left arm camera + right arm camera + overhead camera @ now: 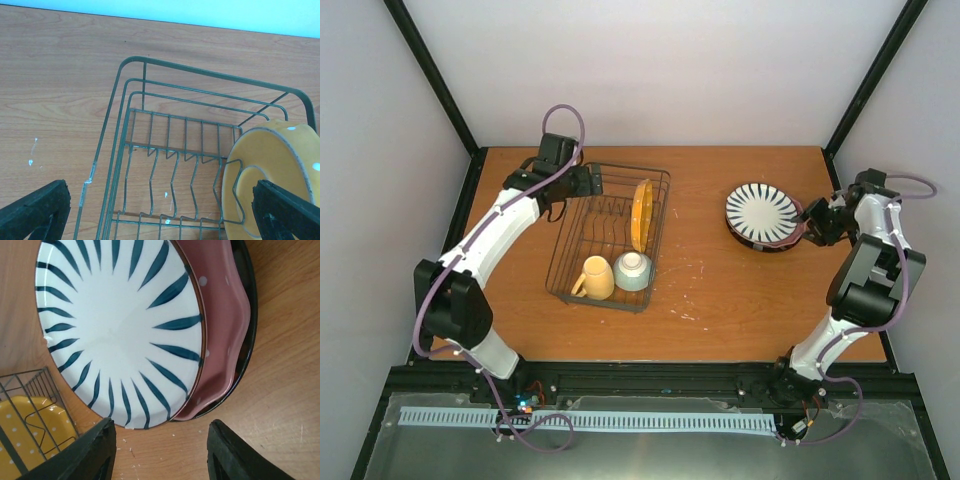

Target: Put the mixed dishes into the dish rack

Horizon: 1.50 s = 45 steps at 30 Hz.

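The dark wire dish rack holds an orange white-dotted plate standing on edge, a yellow mug and a pale mint bowl. At the rack's far left corner my left gripper stands open; its wrist view looks down on the rack and the orange plate, with nothing in the gripper. On the table to the right, the black-and-white striped plate lies on a pink plate and a dark-rimmed plate. My right gripper is open just short of the stack's edge.
Bare wooden table lies between the rack and the plate stack. Black frame posts and pale walls close in the table at the back and sides. The right wrist view catches a corner of the rack at lower left.
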### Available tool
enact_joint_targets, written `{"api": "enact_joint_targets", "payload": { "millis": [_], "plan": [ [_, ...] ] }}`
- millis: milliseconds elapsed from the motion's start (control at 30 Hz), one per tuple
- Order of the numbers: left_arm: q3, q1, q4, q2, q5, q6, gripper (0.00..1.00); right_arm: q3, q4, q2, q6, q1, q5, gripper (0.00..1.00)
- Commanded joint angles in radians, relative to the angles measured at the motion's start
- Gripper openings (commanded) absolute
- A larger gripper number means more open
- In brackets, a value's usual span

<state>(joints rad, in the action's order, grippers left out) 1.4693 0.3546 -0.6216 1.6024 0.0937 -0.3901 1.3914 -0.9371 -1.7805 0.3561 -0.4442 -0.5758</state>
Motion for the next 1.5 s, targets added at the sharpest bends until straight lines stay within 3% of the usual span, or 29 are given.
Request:
{"api": "enact_joint_targets", "payload": {
  "millis": [0,867,967,1067,1133,1467],
  "plan": [
    [0.053,0.004,0.035,0.015,-0.01,0.027,1.0,0.035,0.008,-0.055,-0.004,0.025,0.05,0.5],
    [0.07,0.003,0.019,0.055,0.059,0.109,1.0,0.123,0.063,-0.277,0.035,0.113,0.162,0.49],
    [0.068,0.001,0.019,0.06,0.064,0.111,1.0,0.138,0.058,-0.309,0.035,0.124,0.154,0.42],
    [0.068,0.001,0.016,0.066,0.067,0.113,1.0,0.147,0.056,-0.33,0.032,0.135,0.149,0.24],
    [0.069,0.001,0.015,0.068,0.065,0.114,1.0,0.144,0.058,-0.335,0.03,0.14,0.147,0.04],
    [0.117,0.001,0.033,0.077,-0.035,0.085,1.0,0.067,0.118,-0.257,0.01,0.142,0.014,0.03]
  ]
}}
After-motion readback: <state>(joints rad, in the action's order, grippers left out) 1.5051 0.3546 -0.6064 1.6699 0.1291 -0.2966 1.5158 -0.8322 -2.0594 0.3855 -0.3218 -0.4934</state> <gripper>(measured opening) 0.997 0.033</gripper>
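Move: The blue-striped plate's middle lies about 5 cm ahead of the open right gripper, 8 cm to its left and 8 cm below. The pink plate pokes out from under it, its middle some 4 cm ahead and 5 cm left of the gripper; the black dish at the bottom sits about 4 cm ahead and 6 cm left. From the left gripper the striped plate is roughly 40 cm to the right, level ahead, and 20 cm lower. Sink the right gripper about 7 cm while reaching some 5 cm forward, onto the near-right rim of the blue-striped plate, tipping the fingers a few degrees and keeping them half open on the way down. Near the bottom, drift slightly left and shut the fingers to pinch that rim, one fingertip over the striped face and the other on the pink-plate side, then hold there. ##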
